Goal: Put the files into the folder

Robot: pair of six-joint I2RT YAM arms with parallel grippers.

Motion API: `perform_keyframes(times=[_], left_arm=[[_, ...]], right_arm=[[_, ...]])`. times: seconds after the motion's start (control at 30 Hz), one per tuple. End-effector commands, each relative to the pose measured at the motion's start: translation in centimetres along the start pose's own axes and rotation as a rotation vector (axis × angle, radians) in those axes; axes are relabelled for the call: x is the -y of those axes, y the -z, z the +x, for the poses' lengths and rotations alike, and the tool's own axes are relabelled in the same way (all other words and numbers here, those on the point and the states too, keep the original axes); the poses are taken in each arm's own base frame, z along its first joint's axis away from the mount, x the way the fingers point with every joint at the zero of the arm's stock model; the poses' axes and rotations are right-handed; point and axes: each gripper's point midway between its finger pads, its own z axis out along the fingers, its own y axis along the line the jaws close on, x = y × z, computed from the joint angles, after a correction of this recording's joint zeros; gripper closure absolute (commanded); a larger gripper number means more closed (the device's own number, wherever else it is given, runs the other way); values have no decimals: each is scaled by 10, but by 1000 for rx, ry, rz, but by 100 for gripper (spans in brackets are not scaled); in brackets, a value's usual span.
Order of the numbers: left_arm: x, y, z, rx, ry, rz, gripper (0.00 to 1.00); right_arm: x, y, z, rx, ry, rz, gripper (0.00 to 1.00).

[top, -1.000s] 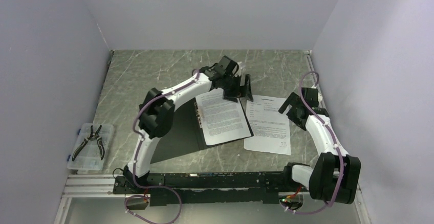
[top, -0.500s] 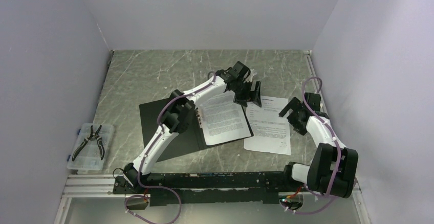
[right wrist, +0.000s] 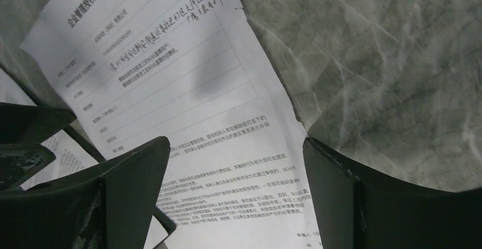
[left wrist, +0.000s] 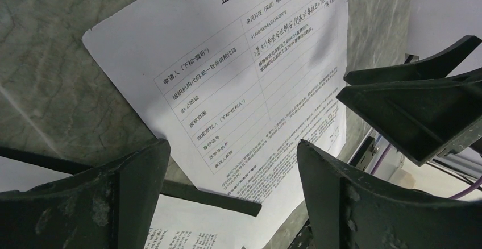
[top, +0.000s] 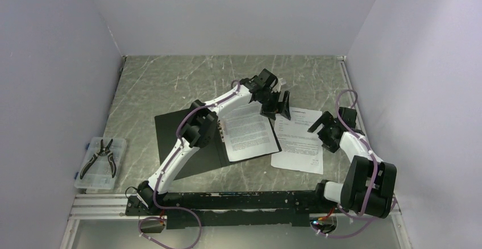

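Note:
The folder (top: 176,132) lies open on the table, black inside up. One of the files, a printed sheet (top: 247,134), rests on its right half. A second sheet (top: 298,144) lies on the marble just right of the folder, slightly overlapping its edge. My left gripper (top: 277,108) hovers open over the far ends of both sheets. In the left wrist view the loose sheet (left wrist: 244,90) and the folder's edge (left wrist: 210,198) show between my open left gripper (left wrist: 233,146). My right gripper (top: 321,128) is open over the loose sheet's right edge (right wrist: 187,90), nothing between its jaws (right wrist: 236,144).
A clear plastic box (top: 101,162) holding pliers sits at the table's near left. White walls close in the left, back and right sides. An aluminium rail (top: 96,206) runs along the near edge by the arm bases.
The left arm has shifted slightly rightward, lowering its gripper near the gap between the sheets. The right gripper has drifted slightly left and nearer, over the loose sheet's edge.

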Motion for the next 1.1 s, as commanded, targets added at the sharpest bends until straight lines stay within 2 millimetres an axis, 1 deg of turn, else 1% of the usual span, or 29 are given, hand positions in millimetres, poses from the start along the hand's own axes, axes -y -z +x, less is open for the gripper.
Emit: perform_keyframes(times=[0.0,0.17,0.33,0.5,0.67,0.73,1.07], left_arm=[[-29,-20,21,-59,3,-52,10],[-34,-20,26,-69,9,-67,10],[-36,-22,28,-74,13,-64,10],[-38,-24,30,-80,14,-64,11],[-37,-26,30,-84,11,-57,11],[-37,-26,30,-84,9,-56,11],[-36,-24,27,-81,8,-46,11]], right_arm=[[-5,-9,11,-40,-44,-74,9],[-11,-17,25,-100,-93,-148,12],[-20,-22,35,-148,-134,-225,15],[-27,-23,37,-165,-148,-269,19],[-27,-24,36,-162,-141,-273,28],[-26,-25,36,-160,-137,-267,34],[-26,-22,29,-149,-113,-258,87]])
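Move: The loose file lies under the right hand, its middle about 8 cm to the left, 1 cm back and 2 cm down, with its right edge beneath the right-hand fingertip. The sheets already filed lie some 29 cm to the left and 2 cm farther out, and the open folder's middle is about 43 cm left and 1 cm out. From the left hand, the loose file's middle is roughly 10 cm back, 8 cm right and 3 cm down. The right fingers close most of the way and pinch the loose file along its right margin. The hand first slides forward about 4 cm and left over the sheet, tilting some 20 degrees so its left side rises and the fingers tip up, then eases back and down about 2 cm while the fingers shut. The left hand holds still, open, with a fingertip on the file's left edge. ##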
